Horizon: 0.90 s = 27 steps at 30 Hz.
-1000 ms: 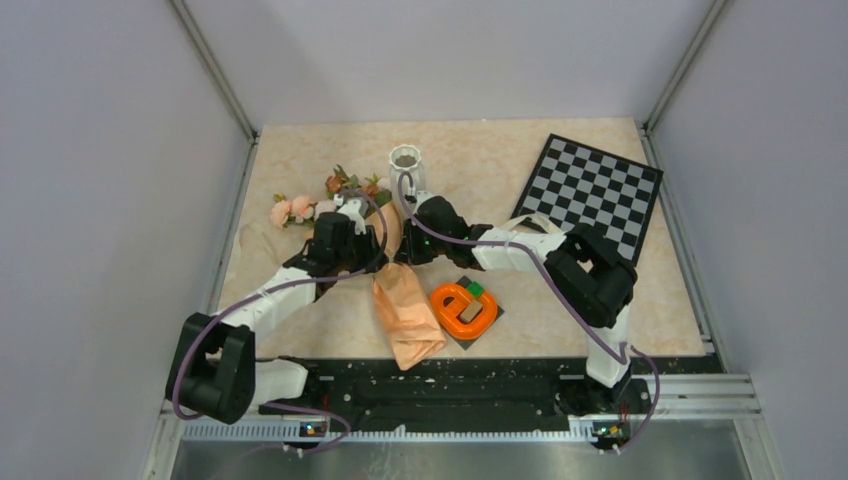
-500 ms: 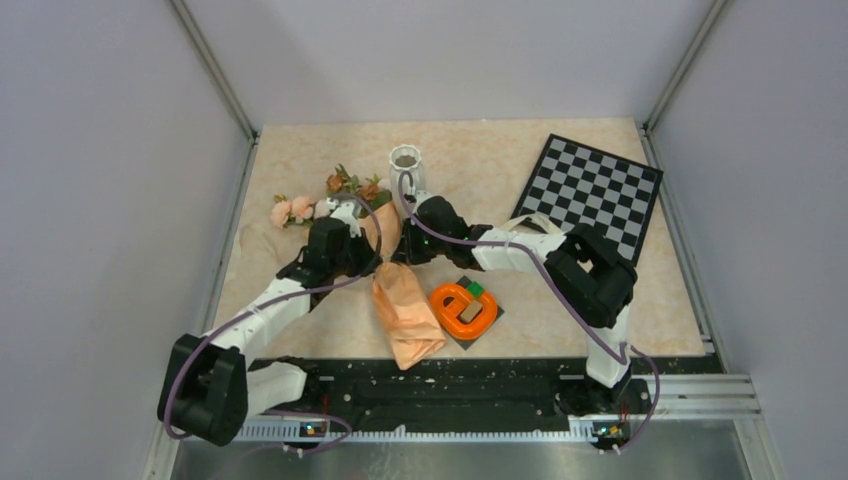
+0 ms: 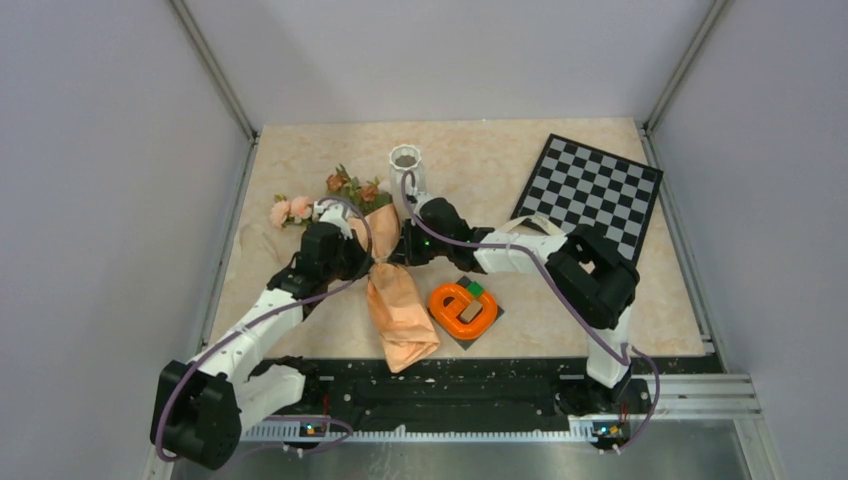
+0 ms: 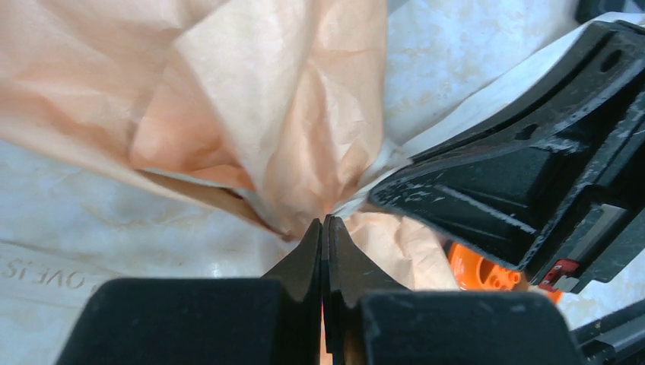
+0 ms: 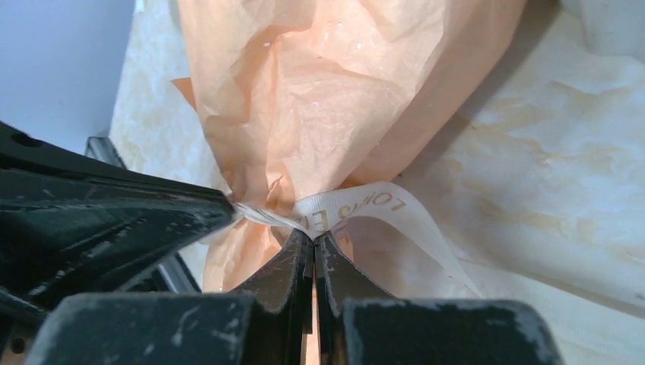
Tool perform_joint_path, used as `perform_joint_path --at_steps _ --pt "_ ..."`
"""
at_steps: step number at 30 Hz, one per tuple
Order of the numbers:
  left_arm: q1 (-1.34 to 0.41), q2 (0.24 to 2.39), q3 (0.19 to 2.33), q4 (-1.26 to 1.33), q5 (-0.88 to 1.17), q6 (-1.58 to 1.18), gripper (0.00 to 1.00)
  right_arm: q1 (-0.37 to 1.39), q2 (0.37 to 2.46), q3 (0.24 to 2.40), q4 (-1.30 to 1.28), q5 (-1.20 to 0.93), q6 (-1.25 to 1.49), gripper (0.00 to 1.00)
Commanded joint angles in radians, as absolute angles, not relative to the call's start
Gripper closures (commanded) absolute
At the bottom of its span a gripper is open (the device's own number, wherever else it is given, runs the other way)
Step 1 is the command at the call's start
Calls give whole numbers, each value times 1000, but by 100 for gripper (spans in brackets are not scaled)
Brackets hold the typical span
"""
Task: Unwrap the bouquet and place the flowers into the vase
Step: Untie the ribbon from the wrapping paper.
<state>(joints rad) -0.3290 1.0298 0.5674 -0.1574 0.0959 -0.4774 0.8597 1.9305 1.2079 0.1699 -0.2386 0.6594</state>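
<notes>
The bouquet [image 3: 400,312] lies on the table, its peach paper [image 4: 251,99] cinched by a cream ribbon [image 5: 380,205]. The flowers [image 3: 350,188] stick out of its far end, left of the white ribbed vase [image 3: 406,163], which stands upright. My left gripper [image 4: 323,222] is shut at the cinch, and thin ribbon strands run into its tip. From the other side, my right gripper [image 5: 313,234] is shut on the printed ribbon loop. In the top view the left gripper [image 3: 364,262] and right gripper [image 3: 397,253] nearly meet at the bouquet's waist.
An orange plastic ring [image 3: 463,308] sits on a dark square beside a green block [image 3: 477,288], just right of the paper. A chessboard [image 3: 590,190] lies at the back right. Grey walls close in both sides and the back.
My left gripper has shut at the cinch and its arm has drawn back to the left. The paper's lower end has swung slightly left. The right arm has barely moved.
</notes>
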Motion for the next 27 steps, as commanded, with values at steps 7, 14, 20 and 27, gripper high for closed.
perform_joint_path --at_steps 7,14,20,27 --pt "-304 996 568 -298 -44 -509 100 825 1874 1164 147 -150 651 100" --pt "-302 982 570 -257 92 -486 99 824 1867 1157 179 -191 637 100" --pt "-302 985 596 -230 193 -451 62 825 1800 1133 161 -154 580 71" --pt "-301 1026 612 -245 96 -562 52 825 1692 1054 225 -165 411 54"
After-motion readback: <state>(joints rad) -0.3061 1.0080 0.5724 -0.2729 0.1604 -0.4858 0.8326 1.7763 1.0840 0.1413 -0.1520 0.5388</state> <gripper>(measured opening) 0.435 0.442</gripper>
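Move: The ribbon's knot, on the pinched waist of the wrapping paper, lies about 2 cm to the right of the left gripper and 1 cm ahead; from the right gripper it is some 2 cm to the left, level fore and aft. It sits 1-2 cm below both. The vase stands roughly 10 cm ahead of the right gripper and 4 cm to its right. The flowers spread around 14 cm ahead of the left gripper and 8 cm to its left; the orange toy lies about 9 cm back and 16 cm right of the right gripper. Keep both pinches on the ribbon and draw the grippers apart across the knot, each about 3 cm outward while sinking 2-3 cm, the left also easing back. Then open both to let go of the ribbon. Swing the left back rightward about 3 cm; lift the right some 4 cm and take it 2 cm farther right. ##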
